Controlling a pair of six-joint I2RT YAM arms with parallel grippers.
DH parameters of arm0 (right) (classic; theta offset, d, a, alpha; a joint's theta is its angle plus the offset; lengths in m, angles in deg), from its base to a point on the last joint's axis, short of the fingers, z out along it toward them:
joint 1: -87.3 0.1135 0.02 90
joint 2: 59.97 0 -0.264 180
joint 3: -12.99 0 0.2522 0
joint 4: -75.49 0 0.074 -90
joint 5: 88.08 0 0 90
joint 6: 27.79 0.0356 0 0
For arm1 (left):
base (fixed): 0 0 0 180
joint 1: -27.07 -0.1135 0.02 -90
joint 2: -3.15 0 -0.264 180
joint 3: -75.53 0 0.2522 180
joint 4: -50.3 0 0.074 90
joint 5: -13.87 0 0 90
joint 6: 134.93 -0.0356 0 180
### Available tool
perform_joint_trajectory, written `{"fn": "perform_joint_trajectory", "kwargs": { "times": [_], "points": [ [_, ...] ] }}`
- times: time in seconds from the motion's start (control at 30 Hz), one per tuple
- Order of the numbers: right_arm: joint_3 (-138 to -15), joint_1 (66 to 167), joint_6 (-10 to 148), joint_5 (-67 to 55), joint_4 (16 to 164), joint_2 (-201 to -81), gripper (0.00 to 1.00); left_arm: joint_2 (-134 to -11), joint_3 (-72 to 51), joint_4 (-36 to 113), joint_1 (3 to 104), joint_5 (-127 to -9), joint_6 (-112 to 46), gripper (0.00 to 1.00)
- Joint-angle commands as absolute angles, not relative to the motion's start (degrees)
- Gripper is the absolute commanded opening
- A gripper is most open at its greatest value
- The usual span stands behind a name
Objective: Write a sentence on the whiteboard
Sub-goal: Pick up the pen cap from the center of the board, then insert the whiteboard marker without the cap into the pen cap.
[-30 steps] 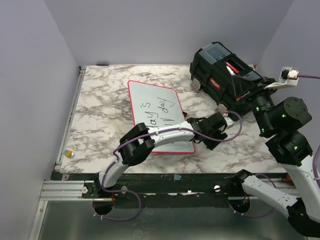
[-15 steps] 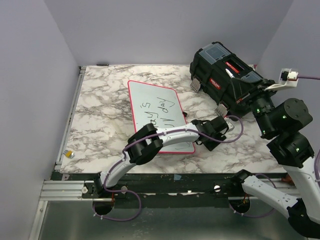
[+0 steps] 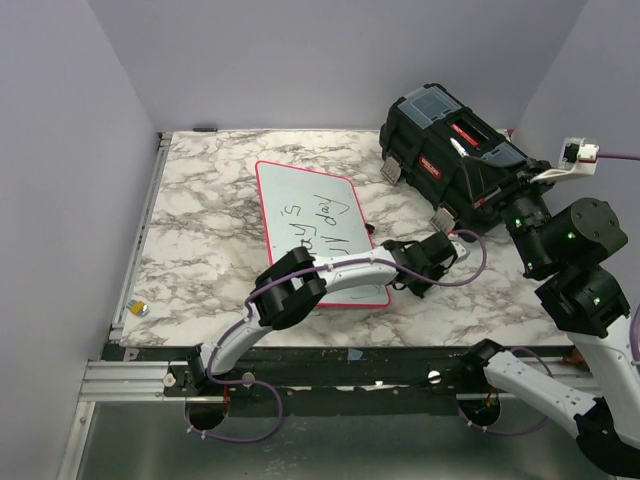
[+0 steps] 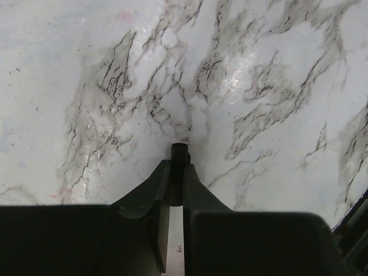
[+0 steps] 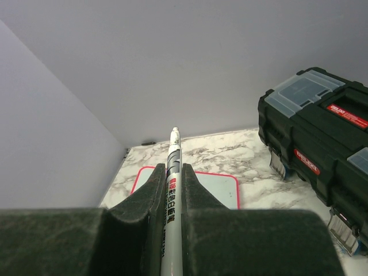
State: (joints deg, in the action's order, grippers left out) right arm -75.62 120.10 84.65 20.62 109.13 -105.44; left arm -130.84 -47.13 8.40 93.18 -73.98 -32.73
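The whiteboard with its red rim lies flat on the marble table. The sentence is black handwriting in two lines on it. My left gripper is low over the table just right of the board's near corner, and in the left wrist view this gripper is shut on a small black cap above bare marble. My right gripper is raised and shut on a white marker that points toward the whiteboard. In the top view the right gripper hangs in front of the toolbox.
A black toolbox with red labels stands at the back right, close to both grippers, also visible as the toolbox on the right of the right wrist view. A small yellow object lies near the table's left edge. Walls enclose the table.
My left gripper's jaws have come together on the black cap, and the left arm has reached slightly further right. The right arm and marker have stayed put.
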Motion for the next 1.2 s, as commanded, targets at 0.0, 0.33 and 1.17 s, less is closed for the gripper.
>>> {"fn": "perform_joint_trajectory", "kwargs": {
  "times": [0.0,0.33,1.17],
  "points": [
    [-74.6,120.3,85.3,19.6,110.6,-105.1,0.01,-128.7,-42.4,10.6,93.6,-72.3,-32.6,0.00],
    [-72.9,120.3,85.3,19.7,110.7,-103.9,0.01,-117.8,-35.5,15.4,93.7,-71.4,-34.5,0.00],
    [-72.8,120.3,87.4,14.6,112.4,-104.9,0.01,-92.5,-19.1,17.1,93.6,-79.9,-39.8,0.00]
  ]
}}
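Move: The pen cap is already pinched in the left fingers just over the tabletop. The uncapped tip of the pen in the right hand is roughly 45 cm above the left hand and 11 cm farther out; the whiteboard's middle lies some 25 cm left and 15 cm ahead, its upper black clip about 12 cm left and 16 cm ahead. From the right hand, the cap is about 45 cm below, 3 cm back and 2 cm to the left. Keeping its pinch on the pen cap, the left hand first slides about 2.5 cm left and a little back low over the table, then climbs to some 14 cm, drifting farther left over the whiteboard's near right corner as its fingers swing about 15 degrees up, outward and to the right. The right hand keeps hold of the pen, tip forward, and sinks 2.5 cm or so with a slight downward tip. ##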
